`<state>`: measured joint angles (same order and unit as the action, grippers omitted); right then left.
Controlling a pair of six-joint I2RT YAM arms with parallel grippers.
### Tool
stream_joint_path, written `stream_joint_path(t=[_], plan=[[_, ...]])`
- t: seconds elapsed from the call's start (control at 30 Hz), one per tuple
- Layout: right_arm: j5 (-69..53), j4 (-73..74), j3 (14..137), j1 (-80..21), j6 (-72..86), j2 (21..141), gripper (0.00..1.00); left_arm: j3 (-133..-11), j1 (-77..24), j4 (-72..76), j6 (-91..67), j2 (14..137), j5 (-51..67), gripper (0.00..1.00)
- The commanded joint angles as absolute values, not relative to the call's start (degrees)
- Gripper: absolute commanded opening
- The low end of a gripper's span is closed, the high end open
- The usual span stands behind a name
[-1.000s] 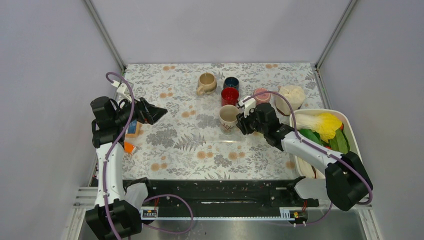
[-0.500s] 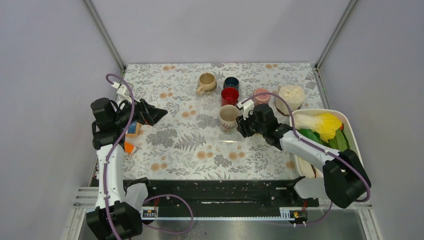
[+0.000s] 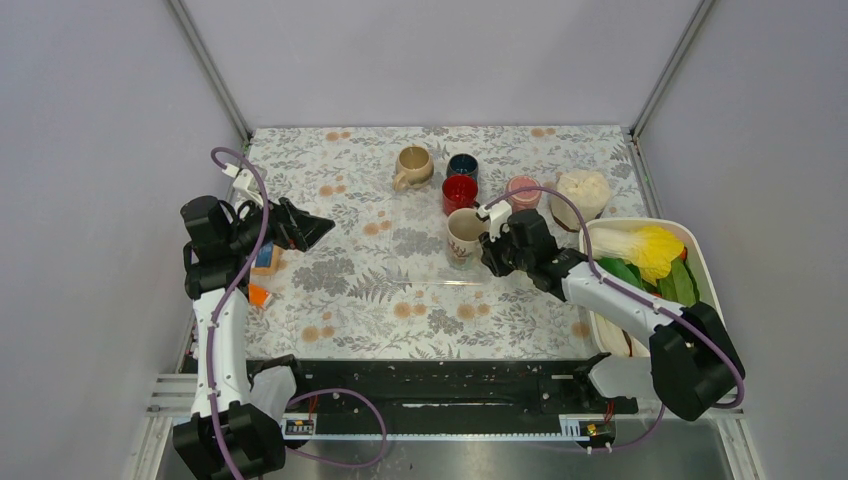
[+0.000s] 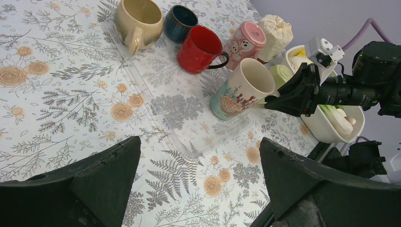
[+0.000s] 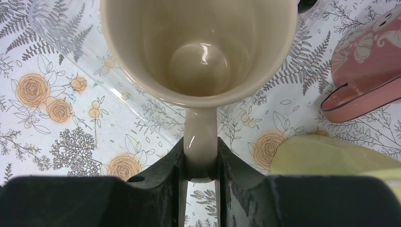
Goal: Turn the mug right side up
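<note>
A cream mug with a shell and coral print stands upright on the clear tray, its mouth facing up. In the right wrist view I look straight into the mug. My right gripper is shut on its handle, one finger pressed against each side. From the left wrist view the mug is upright, with the right gripper at its rim side. My left gripper hangs open above the table's left part, far from the mug, with nothing between its fingers.
Behind the held mug stand a tan mug, a dark blue mug and a red mug. A pink mug sits bottom up beside a white cloth bundle. A white basin of vegetables lies at the right.
The right gripper's jaws have closed onto the cream mug's handle, and the mug has shifted slightly to the right. The left arm has not moved.
</note>
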<state>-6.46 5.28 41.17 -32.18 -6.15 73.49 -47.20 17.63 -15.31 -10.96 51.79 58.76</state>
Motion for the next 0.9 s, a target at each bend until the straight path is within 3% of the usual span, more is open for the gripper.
stream_joint_path(t=[0.0,0.13,0.27,0.37,0.5,0.7,0.87], plan=[[-4.59,2.48,42.0,-32.08,-5.69,71.07,0.15,-46.76,18.01,-11.95,-10.74,51.08,60.47,0.99],[-4.85,2.81,42.12,-32.09,-6.09,71.25,0.17,-46.71,18.02,-11.93,-10.69,50.95,60.62,0.99],[-6.25,3.86,42.68,-32.08,-6.97,71.3,0.43,-46.72,18.1,-11.92,-10.7,51.0,60.57,0.99],[-7.55,4.89,43.54,-32.05,-8.19,70.09,0.56,-46.69,18.09,-11.97,-10.72,50.91,60.6,0.99],[-7.99,9.36,46.7,-32.02,-11.67,67.1,0.64,-46.67,18.1,-12.01,-10.72,50.77,60.57,0.99],[0.87,19.43,49.14,-31.92,-18.02,58.23,0.76,-46.58,18.1,-12.06,-10.31,49.64,60.36,0.99],[7.42,24.12,44.92,-29.06,-20.02,49.8,0.8,-46.44,18.1,-11.86,-10.17,48.98,60.17,0.99]])
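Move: My right fingers still pinch the handle of the tall mug, already upright on the table. Its body is about 3 cm ahead, 5 cm left and about level with the fingertips. The red mug is some 14 cm ahead and 6 cm left of my right hand, the pink mug 11 cm ahead and 8 cm right, the green mug level with it and 10 cm right. From my left hand, the tall mug lies about 5 cm ahead, 29 cm right and 17 cm lower. I keep my right hand at the tall mug's handle briefly, then spread the fingers so the handle comes free and lift away, faster as I go. I climb about 10 cm, veering some 4 cm right, away from the mug and towards the green mug's side, while the fingers open wide and tip up roughly 15 degrees. ##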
